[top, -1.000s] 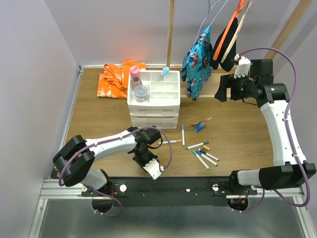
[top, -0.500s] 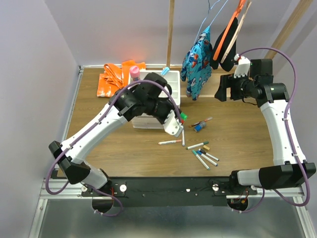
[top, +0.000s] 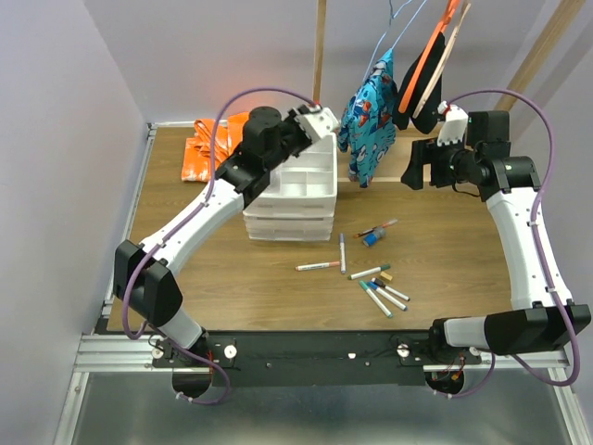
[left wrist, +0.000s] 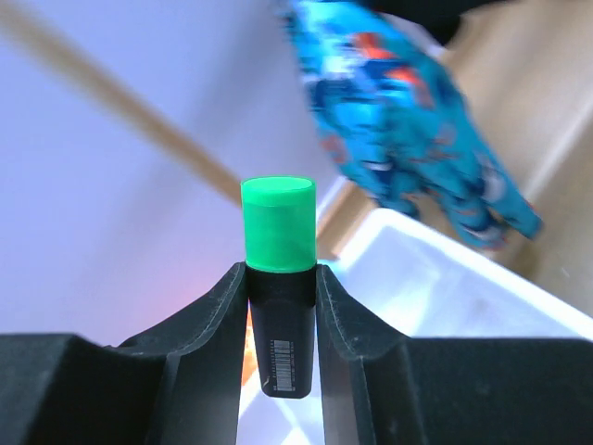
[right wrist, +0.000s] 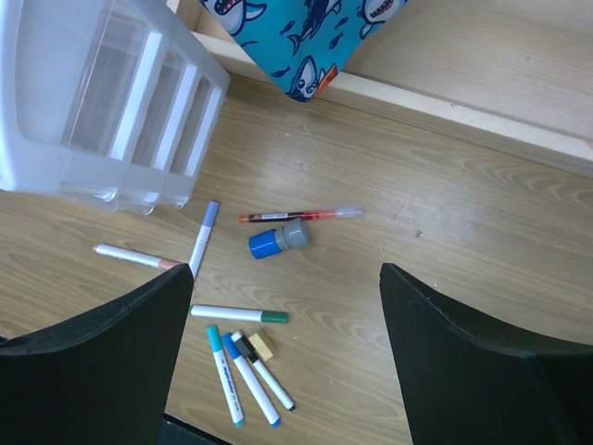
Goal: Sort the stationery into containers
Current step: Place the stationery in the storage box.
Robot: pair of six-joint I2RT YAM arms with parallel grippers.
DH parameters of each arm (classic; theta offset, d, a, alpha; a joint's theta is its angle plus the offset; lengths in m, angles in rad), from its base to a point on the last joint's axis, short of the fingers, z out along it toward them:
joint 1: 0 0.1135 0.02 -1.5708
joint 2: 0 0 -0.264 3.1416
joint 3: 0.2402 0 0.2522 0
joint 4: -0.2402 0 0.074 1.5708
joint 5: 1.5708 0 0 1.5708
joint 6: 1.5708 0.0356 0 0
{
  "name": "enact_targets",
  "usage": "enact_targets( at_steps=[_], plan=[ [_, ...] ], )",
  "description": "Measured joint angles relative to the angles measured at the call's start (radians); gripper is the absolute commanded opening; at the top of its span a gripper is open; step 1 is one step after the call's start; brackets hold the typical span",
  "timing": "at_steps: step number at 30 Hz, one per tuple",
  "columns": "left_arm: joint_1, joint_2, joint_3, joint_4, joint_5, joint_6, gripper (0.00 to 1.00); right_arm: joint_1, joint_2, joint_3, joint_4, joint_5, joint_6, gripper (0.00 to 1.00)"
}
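Note:
My left gripper is shut on a green-black highlighter, its green cap pointing away from the wrist. In the top view the left gripper hangs above the back right of the white drawer unit, whose tray lies below the fingers. Thin markers, a blue highlighter and a tan block lie loose on the table. My right gripper is held high and open above them, with nothing between its fingers.
An orange cloth lies at the back left. Hanging clothes, one blue and patterned, dangle just right of the drawer unit. A red pen lies by the blue highlighter. A wooden ledge runs along the back right.
My left arm has risen from the table's front and swung back over the drawer unit's top tray, carrying the green-black highlighter. The right arm has not moved.

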Motion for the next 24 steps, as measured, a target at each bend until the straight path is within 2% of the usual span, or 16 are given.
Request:
enact_targets(
  at_steps=[3, 8, 24],
  plan=[
    [0.055, 0.001, 0.000, 0.074, -0.038, -0.095, 0.26, 0.000, -0.007, -0.008, 0.000, 0.000, 0.000, 0.89],
    [0.075, 0.001, -0.001, 0.109, -0.046, -0.171, 0.26, -0.006, -0.030, -0.040, 0.005, -0.001, 0.003, 0.89],
    [0.084, 0.077, -0.018, 0.103, -0.031, -0.277, 0.29, -0.040, -0.043, -0.065, 0.009, -0.002, 0.011, 0.89]
  ],
)
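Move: Just ahead of the left hand, which already holds the green-capped black marker, the storage box's rear small compartment lies about 4 cm forward, 2 cm left and some 20 cm below. The light-blue pen in the box is roughly 5 cm ahead, 1 cm left and 17 cm down; the clear tape roll is about 5 cm back, 10 cm left and 22 cm down. The patterned bag hangs about 8 cm ahead, 13 cm right. From the right hand, that compartment is some 12 cm ahead, 25 cm left, 13 cm down. Carrying the green-capped marker over the storage box, the left hand swings on forward and left and rises a couple of centimetres, then turns to sinking about 5 cm towards the small compartments while creeping forward, ending some 4 cm farther out. The wrist rolls its left side down and tips the fingers about 10 degrees lower, turning slightly counter-clockwise; the fingers keep their hold. ##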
